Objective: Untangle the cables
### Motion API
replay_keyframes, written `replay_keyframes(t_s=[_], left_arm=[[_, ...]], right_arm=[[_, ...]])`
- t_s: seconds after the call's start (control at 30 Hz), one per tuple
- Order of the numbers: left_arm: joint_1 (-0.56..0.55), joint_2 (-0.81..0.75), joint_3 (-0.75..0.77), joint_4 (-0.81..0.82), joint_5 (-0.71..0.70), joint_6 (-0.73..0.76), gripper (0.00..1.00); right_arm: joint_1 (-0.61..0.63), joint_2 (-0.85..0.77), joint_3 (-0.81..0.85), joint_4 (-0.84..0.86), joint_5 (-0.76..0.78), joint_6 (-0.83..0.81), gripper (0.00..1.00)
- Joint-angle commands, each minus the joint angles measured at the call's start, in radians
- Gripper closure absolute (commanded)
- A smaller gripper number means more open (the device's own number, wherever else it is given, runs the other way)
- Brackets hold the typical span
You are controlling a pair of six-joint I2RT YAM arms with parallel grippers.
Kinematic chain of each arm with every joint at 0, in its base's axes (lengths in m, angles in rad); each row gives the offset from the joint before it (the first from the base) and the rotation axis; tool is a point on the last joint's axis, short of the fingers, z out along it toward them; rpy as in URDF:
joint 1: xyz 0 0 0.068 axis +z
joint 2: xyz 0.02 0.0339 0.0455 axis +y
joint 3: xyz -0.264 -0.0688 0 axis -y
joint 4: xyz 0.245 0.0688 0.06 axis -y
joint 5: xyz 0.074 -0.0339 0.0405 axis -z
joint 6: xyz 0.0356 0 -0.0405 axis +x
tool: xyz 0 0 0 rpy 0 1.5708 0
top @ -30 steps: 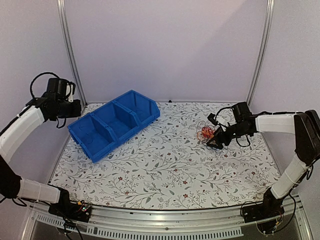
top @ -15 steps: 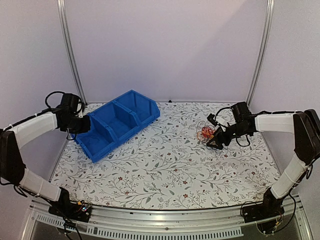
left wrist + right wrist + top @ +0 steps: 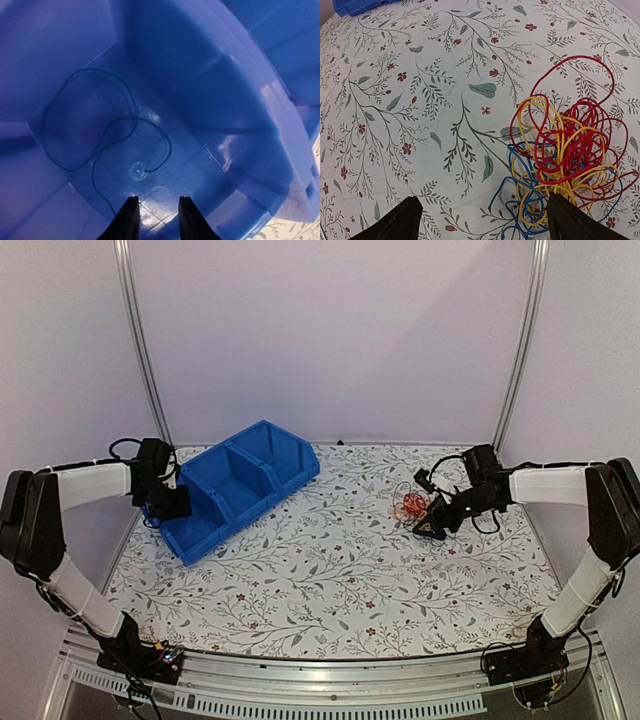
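Note:
A tangle of red, yellow and blue cables point(image 3: 565, 150) lies on the flowered table, seen from above as a small clump point(image 3: 411, 505). My right gripper point(image 3: 487, 220) hovers just short of it with its jaws wide open and empty; its right finger reaches the edge of the tangle point(image 3: 432, 525). A thin dark cable point(image 3: 100, 135) lies loosely looped on the floor of the blue bin's point(image 3: 300, 465) near-left compartment. My left gripper point(image 3: 156, 217) hangs over that compartment point(image 3: 165, 502), jaws a little apart, nothing between them.
The bin's blue walls point(image 3: 240, 75) rise around the compartment floor below the left gripper. A corner of the bin point(image 3: 355, 6) shows far off in the right wrist view. Metal frame posts point(image 3: 140, 350) stand at the table's back corners.
My left arm has swung down from high at the left to the bin's near-left compartment. The right arm has stayed put by the tangle.

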Motion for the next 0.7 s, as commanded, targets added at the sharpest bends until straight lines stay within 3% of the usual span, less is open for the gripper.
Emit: replay_keyframes(t_s=[0.0,0.2,0.43,0.67], left_arm=[[0.016,-0.030,0.065,-0.056,-0.026,0.001,0.68],[0.016,-0.164,0.139,-0.110,-0.080,0.016,0.53],[0.016,-0.267,0.222,-0.160,-0.121,0.051,0.48],[-0.060,-0.404,0.160,-0.004,0.153,0.065,0.49]], right_arm=[[-0.006,0.017,0.027,-0.015,-0.007,-0.011,0.10],[-0.006,0.025,0.031,-0.019,-0.014,-0.012,0.09],[-0.003,0.037,0.044,-0.030,-0.023,-0.010,0.09],[-0.028,-0.046,0.064,0.012,0.039,0.039,0.10]])
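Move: The cable I have just put down lies in loops on the floor of the blue bin's left compartment, its middle about 3 cm ahead of my left hand, 2 cm to its left and some 5 cm below. The bin's empty middle compartment is roughly 10 cm to this hand's right and 6 cm ahead. From my right hand the put-down cable lies around 44 cm to the left and 4 cm ahead, about 6 cm lower. With its fingers already starting to part, my left hand opens further to about half and leaves the cable behind, rising almost straight up out of the bin's left compartment by some 18 cm. As it climbs, the wrist tips the fingers up towards forward by about 25 degrees. ##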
